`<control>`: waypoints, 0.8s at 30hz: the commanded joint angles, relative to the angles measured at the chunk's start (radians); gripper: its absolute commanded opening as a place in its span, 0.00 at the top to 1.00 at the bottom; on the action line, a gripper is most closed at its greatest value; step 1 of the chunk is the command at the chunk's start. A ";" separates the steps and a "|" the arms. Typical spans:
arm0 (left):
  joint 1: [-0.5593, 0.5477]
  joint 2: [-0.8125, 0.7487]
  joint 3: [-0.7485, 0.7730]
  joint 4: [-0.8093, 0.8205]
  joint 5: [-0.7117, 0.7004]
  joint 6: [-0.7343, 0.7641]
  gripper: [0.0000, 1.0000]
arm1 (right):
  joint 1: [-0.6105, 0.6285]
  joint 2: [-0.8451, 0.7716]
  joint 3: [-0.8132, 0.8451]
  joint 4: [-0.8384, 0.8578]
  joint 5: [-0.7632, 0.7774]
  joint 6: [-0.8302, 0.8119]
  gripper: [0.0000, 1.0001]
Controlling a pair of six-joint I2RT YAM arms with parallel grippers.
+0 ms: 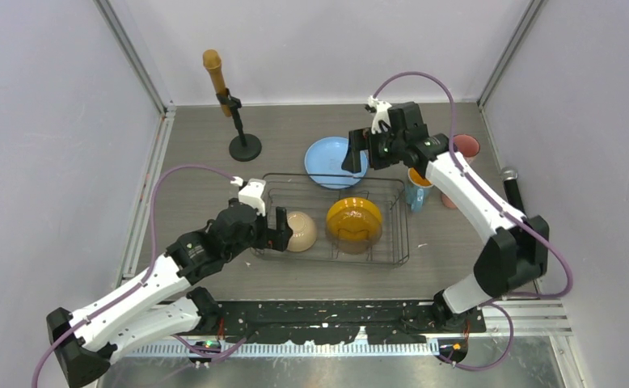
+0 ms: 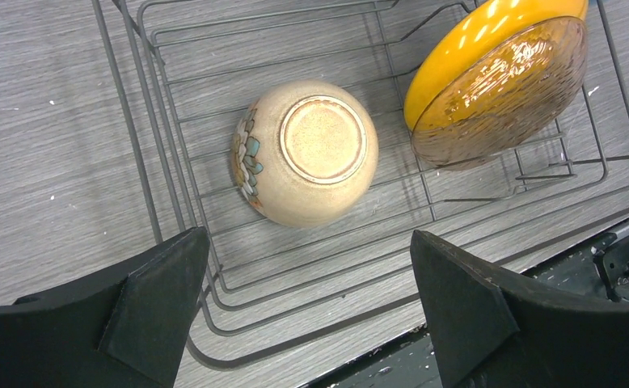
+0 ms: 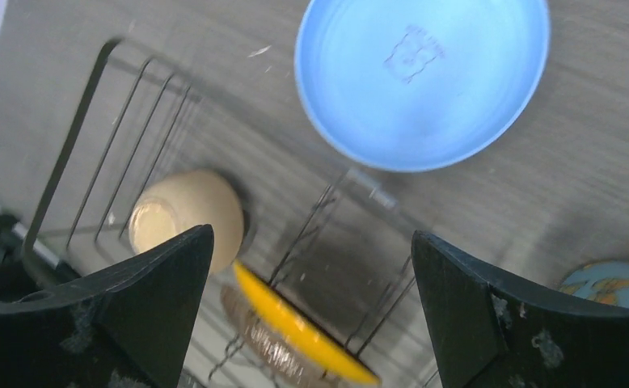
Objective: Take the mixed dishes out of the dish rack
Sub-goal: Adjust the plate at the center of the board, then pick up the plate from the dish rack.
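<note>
The dish rack (image 1: 392,234) holds a beige bowl (image 1: 301,230), upside down at its left end, and a yellow plate (image 1: 353,220) leaning in the dividers. A light-blue plate (image 1: 327,162) lies flat on the table just behind the rack. A blue mug (image 1: 416,190) and a pink mug (image 1: 466,146) stand to the right. My left gripper (image 1: 276,234) hovers open over the rack's near left corner, beside the bowl (image 2: 307,153), with nothing between its fingers (image 2: 166,291). My right gripper (image 1: 358,158) hangs open and empty above the blue plate (image 3: 422,81) and the rack's back edge.
A black stand with a brown microphone (image 1: 229,101) is at the back left. A second microphone (image 1: 512,187) lies near the right wall. Walls close in the table on three sides. The arms' black base plate (image 1: 335,311) runs along the near edge.
</note>
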 commanded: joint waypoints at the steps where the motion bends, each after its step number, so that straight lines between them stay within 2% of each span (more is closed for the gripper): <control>1: 0.004 0.023 -0.007 0.065 0.015 0.014 0.00 | 0.026 -0.181 -0.095 -0.052 -0.168 -0.081 0.00; 5: 0.004 0.055 0.006 0.081 0.035 0.032 0.00 | 0.070 -0.295 -0.215 -0.085 -0.199 -0.150 0.00; 8: 0.004 0.074 0.010 0.092 0.048 0.044 0.00 | 0.100 -0.334 -0.275 -0.096 -0.280 -0.216 0.00; 19: 0.004 0.082 -0.004 0.099 0.062 0.021 0.00 | 0.126 -0.213 -0.218 -0.144 -0.215 -0.257 0.00; 24: 0.004 0.080 -0.003 0.101 0.067 0.022 0.00 | 0.134 -0.174 -0.214 -0.158 -0.114 -0.278 0.00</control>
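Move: The right hand's next thing, the yellow plate standing in the rack, is about 12 cm back from it, 1 cm to its right and 12 cm below. The brown glass dish leans some 3 cm nearer the base than that plate, and the beige bowl is about 15 cm to the plate's left. The blue plate lies flat, 9 cm ahead of the right hand and 3 cm left. From the left hand, the beige bowl is 5 cm ahead, 4 cm right and 12 cm below. Sweep the right gripper, wide open, back some 13 cm from beside the blue plate to over the yellow plate, turning it about 25 degrees counter-clockwise, then sink roughly 5 cm towards the plate's rim while the hand tips down slightly. Meanwhile ease the open left gripper about 2 cm right and a little down towards the beige bowl, then hold there. ##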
